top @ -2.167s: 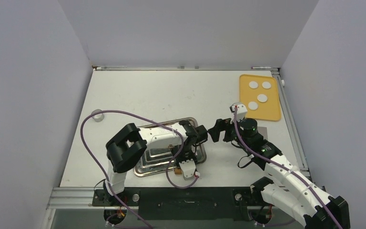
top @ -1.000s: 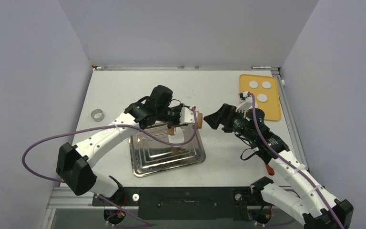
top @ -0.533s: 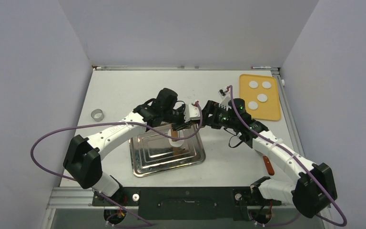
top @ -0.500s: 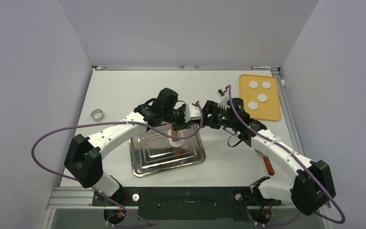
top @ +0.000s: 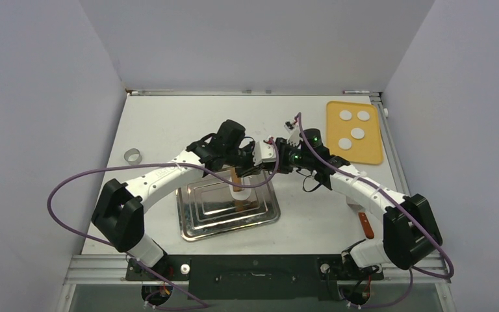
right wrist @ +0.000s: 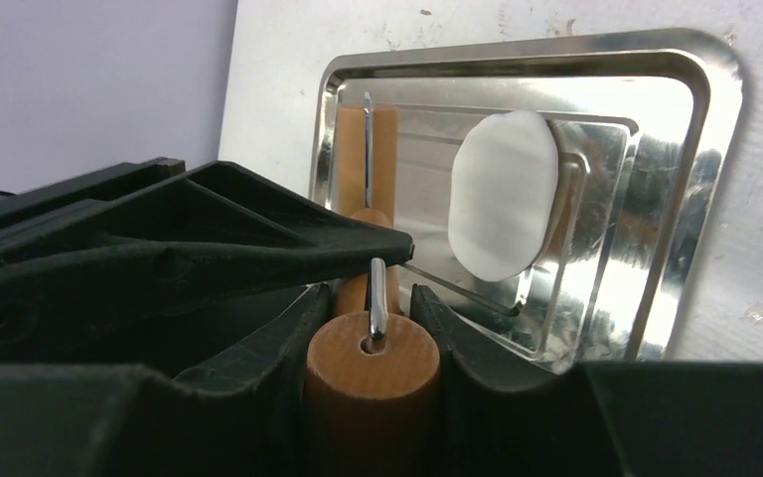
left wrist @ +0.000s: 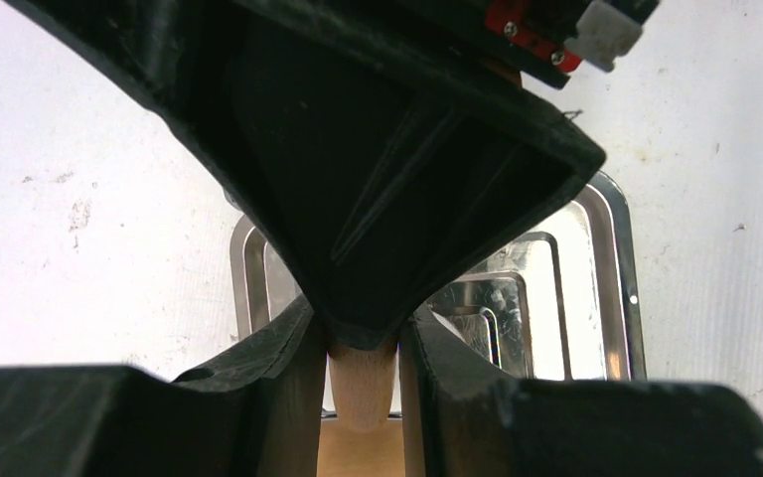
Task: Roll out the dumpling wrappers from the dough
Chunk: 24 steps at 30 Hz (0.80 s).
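A small wooden rolling pin [top: 236, 177] with a metal wire frame hangs over the steel tray [top: 198, 229]. My left gripper [top: 249, 163] is shut on its tapered wooden handle [left wrist: 361, 388]. My right gripper [top: 275, 158] meets it from the right, shut on the wooden cylinder [right wrist: 373, 383] where the wire enters its end. A white oval piece of dough [right wrist: 505, 194] lies in the tray [right wrist: 700, 189] beneath the pin. Several dumpling wrappers [top: 358, 133], small white discs, lie on the orange board [top: 371, 151] at the far right.
A metal ring cutter [top: 132, 156] stands on the table left of the tray. A small red-orange tool [top: 366, 225] lies near the front right. The two grippers are nose to nose, the right gripper's black body [left wrist: 387, 149] filling the left wrist view.
My right gripper has swung left from near the orange board, reached the rolling pin and shut on its wooden cylinder. The left gripper shut on the handle and rose over the tray.
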{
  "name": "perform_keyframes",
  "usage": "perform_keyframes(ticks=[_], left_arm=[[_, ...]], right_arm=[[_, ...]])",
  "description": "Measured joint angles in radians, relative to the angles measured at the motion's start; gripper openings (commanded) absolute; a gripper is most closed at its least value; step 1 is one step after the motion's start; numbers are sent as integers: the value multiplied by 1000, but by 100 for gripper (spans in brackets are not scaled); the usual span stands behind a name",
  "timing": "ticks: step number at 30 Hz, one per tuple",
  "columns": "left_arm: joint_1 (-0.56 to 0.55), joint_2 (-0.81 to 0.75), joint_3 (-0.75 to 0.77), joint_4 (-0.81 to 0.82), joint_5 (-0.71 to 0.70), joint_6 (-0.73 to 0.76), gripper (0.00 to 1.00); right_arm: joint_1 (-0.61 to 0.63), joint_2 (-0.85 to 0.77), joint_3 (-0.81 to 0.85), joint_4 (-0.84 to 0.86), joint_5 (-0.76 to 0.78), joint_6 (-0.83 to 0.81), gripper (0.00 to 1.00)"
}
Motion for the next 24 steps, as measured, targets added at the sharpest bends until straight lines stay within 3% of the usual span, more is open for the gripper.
perform_keyframes(ticks=[2,3,4,5,7,11,18,24], left_arm=[[0,3,0,-1,-8,2,0],[0,4,0,-2,-11,3,14],[1,4,0,-3,-11,3,38],[1,4,0,-2,-12,3,53],[3,4,0,8,-8,3,65],[32,4,12,-10,40,8,78],[212,-40,109,-208,135,27,83],[371,-82,50,-232,-3,14,83]], right_arm=[[-1,14,3,7,-10,4,9],[-1,18,6,10,-13,0,9],[-1,20,9,8,-14,-2,8],[-1,21,12,5,-14,-6,8],[0,21,23,-10,-13,-24,8],[0,21,60,-90,-1,-80,8],[5,21,244,-316,131,-297,8],[41,-31,307,-411,322,-567,8]])
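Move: The left gripper still grips the handle of the roller, whose large head lies roughly 5 cm to its left, 3 cm back and 5 cm lower. From this gripper, the flattened dough wrapper is about 4 cm left, 1 cm ahead and 15 cm below; the metal tray's middle is some 8 cm left, 3 cm back and 16 cm below. From the right gripper, also on the roller, that large head is about 9 cm left, 1 cm back and 6 cm down. Keep the right gripper closed on the roller by its small-head end while you open the left one wide to let go of the handle, then draw the left gripper away about 14 cm left and 6 cm forward, arching up and dipping again as it turns some 20 degrees counter-clockwise. Meanwhile carry the right gripper about 4 cm each up, forward and right, rolling it roughly 30 degrees. ##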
